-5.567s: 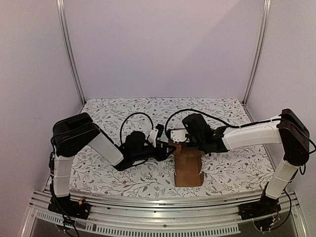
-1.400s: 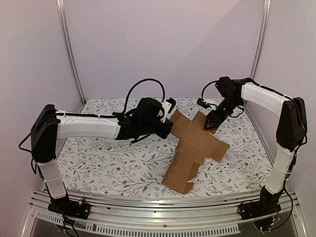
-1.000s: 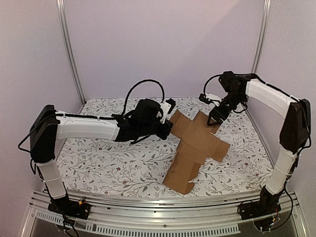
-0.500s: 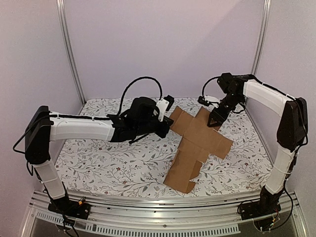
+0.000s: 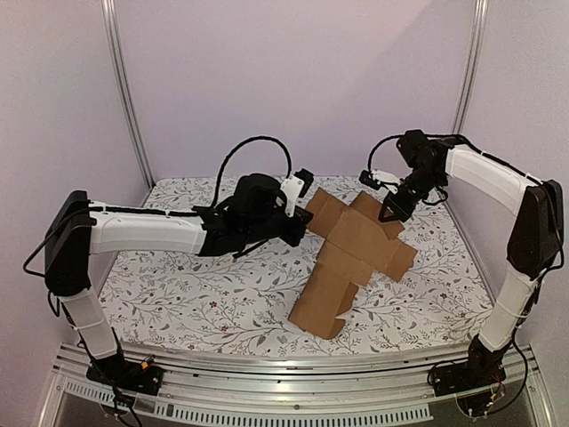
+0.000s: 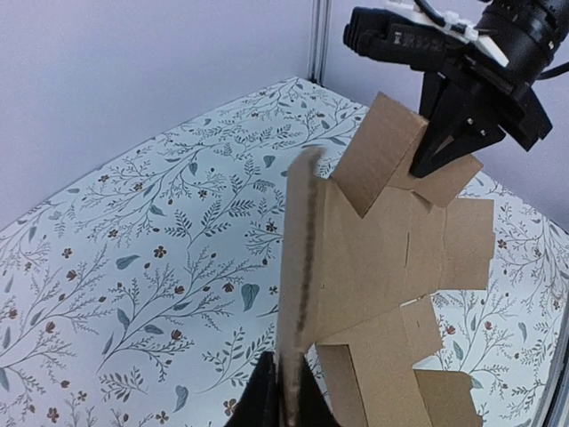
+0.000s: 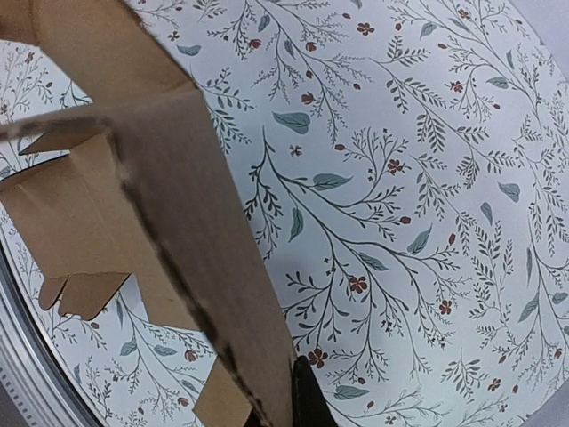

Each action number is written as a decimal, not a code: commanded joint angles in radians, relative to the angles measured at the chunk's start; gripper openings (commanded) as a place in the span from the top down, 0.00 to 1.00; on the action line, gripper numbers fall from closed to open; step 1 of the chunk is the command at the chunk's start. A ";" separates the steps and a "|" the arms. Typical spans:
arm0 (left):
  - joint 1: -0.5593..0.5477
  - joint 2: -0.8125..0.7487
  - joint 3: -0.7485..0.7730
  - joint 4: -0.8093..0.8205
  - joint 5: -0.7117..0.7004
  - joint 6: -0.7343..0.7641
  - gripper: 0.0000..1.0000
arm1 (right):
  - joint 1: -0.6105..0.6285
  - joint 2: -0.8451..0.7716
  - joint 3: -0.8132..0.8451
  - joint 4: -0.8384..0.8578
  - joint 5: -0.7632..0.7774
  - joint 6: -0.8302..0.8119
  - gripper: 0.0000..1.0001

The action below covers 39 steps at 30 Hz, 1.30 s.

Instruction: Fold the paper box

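The paper box [image 5: 356, 249] is an unfolded brown cross-shaped sheet, held tilted over the floral table, its near end low toward the front edge. My left gripper [image 5: 305, 222] is shut on the sheet's left flap. In the left wrist view the cardboard edge [image 6: 298, 267] runs up from between the black fingers [image 6: 267, 396]. My right gripper [image 5: 392, 212] is shut on the far right flap. The right wrist view shows the paper box [image 7: 169, 196] edge-on, pinched at the fingertips [image 7: 305, 398]. My right gripper [image 6: 440, 156] also shows in the left wrist view, clamped on that far flap.
The floral tablecloth [image 5: 196, 285] covers the table. Metal posts stand at the back left [image 5: 124, 98] and back right [image 5: 467, 80] corners, with lilac walls around. An aluminium rail [image 5: 293, 372] runs along the near edge.
My right gripper has gone from open to shut on the far flap. The sheet has shifted, its near end swinging a little left. The left gripper kept its grip.
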<state>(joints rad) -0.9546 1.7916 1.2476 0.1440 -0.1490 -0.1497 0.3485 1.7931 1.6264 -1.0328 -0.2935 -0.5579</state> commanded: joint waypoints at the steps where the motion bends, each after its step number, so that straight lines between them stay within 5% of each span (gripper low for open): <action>1: -0.015 -0.002 -0.007 -0.005 -0.032 -0.004 0.70 | 0.004 -0.046 -0.029 0.076 0.031 0.021 1.00; 3: -0.015 -0.007 -0.021 -0.004 -0.052 -0.002 0.53 | 0.021 -0.056 -0.038 0.118 0.100 0.024 1.00; 12: 0.061 -0.215 -0.277 0.126 0.030 -0.011 0.37 | 0.190 -0.081 -0.063 0.279 0.502 -0.207 1.00; 22: 0.203 -0.207 -0.520 0.339 0.111 -0.126 0.37 | 0.402 -0.036 -0.203 0.515 0.724 -0.420 1.00; 39: 0.206 0.120 -0.356 0.454 0.556 -0.073 0.41 | 0.506 -0.100 -0.583 1.093 0.869 -0.507 1.00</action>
<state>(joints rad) -0.7433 1.8721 0.8532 0.5491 0.2958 -0.2398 0.8501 1.7325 1.0996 -0.1699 0.5247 -1.0153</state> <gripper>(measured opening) 0.598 0.014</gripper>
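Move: The left hand still pinches the outer edge of the paper box's left flap, whose middle is about 3 cm right and 2 cm below, level fore and aft. From that hand the main panel is some 12 cm right, 2 cm ahead and 10 cm down; the tail panels are 8 cm back, 3 cm right and 18 cm down. The right hand holds the far flap, its middle 3 cm left and 3 cm below, level fore and aft; from it the right flap is 5 cm back, 3 cm right and 11 cm down. Letting go of the left flap, the left fingers open well over half and pull away about 12 cm left, then sink some 12 cm and come halfway back right towards the box's left side, tipping down slightly. The right hand keeps its pinch on the far flap, rises a little with it while starting forward, then sweeps it 9 cm left, drawing back and down, as the wrist turns some 60 degrees, fingers swinging forward. ##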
